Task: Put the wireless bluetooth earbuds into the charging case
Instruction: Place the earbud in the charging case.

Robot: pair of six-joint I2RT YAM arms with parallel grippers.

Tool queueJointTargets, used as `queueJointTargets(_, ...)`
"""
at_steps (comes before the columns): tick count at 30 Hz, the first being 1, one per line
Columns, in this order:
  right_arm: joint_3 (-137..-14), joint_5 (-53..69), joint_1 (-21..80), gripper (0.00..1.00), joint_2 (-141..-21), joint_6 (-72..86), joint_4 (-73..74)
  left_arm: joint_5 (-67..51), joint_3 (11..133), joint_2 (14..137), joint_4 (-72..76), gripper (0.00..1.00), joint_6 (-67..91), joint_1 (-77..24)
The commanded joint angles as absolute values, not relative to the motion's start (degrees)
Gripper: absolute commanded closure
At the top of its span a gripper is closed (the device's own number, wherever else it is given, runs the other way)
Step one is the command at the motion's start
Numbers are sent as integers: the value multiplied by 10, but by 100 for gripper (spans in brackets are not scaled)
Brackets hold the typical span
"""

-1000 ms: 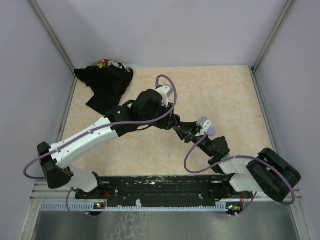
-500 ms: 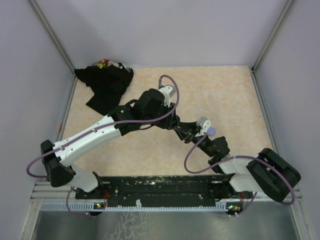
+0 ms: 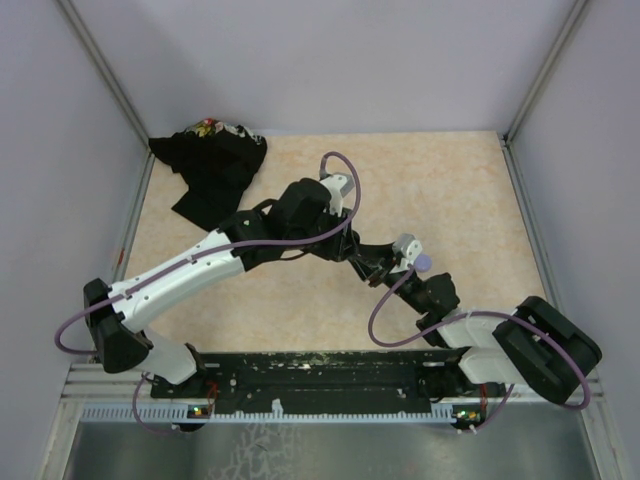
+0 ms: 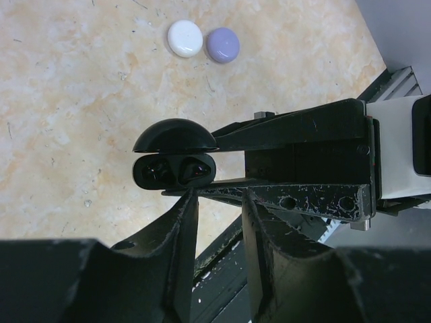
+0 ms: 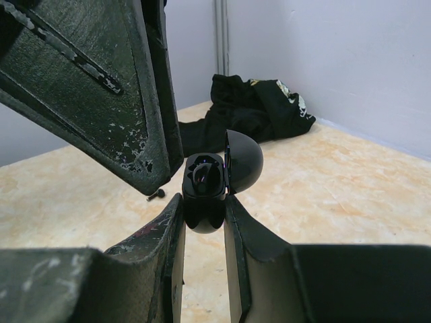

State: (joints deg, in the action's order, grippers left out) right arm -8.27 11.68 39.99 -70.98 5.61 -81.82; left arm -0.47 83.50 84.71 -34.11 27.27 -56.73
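The black charging case (image 4: 174, 176) hangs above the table with its lid (image 4: 175, 136) swung open. My right gripper (image 5: 204, 202) is shut on its lower body. The case's two wells are empty; the right wrist view shows one of them (image 5: 205, 176). My left gripper (image 4: 219, 198) hovers just beside the case mouth, its jaws a little apart with nothing between them. In the right wrist view its fingers (image 5: 121, 87) loom at the upper left, close to the case. A tiny dark piece (image 5: 156, 195) lies on the table below them.
A round white disc (image 4: 184, 38) and a lavender disc (image 4: 222, 44) lie side by side on the beige table beyond the case. A heap of black cloth (image 3: 210, 165) fills the far left corner. Grey walls close in the table.
My left arm has edged slightly to the right toward the case and its jaws have narrowed a little. The right arm and the case have not moved.
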Motion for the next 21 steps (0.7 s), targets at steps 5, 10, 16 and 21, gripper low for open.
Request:
queueJointTargets(5,-97,119,401,100,-700,63,-852,-7,828,843,-331,62,279,-564)
queueJointTargets(10,-96,114,402,100,-704,61,-851,22,826,819,-348,60,276,-545)
queueJointTargets(16,-93,101,401,100,-704,52,-844,67,776,772,-395,58,283,-490)
queueJointTargets(21,-94,98,401,100,-704,43,-833,82,694,735,-405,58,290,-422)
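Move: The remaining earbud lies on the table some 23 cm to the left hand's left, about 5 cm farther out and 20 cm below; the black cloth's middle is roughly 21 cm beyond the earbud and 9 cm left of it. The open charging case is only about 3 cm ahead of the left hand, a centimetre to its right. From the right hand, which grips the case, that earbud is about 24 cm left, 3 cm ahead, 16 cm lower. The left hand, fingers staying part-open, swings about 9 cm left and 4 forward, from the case towards the earbud. ##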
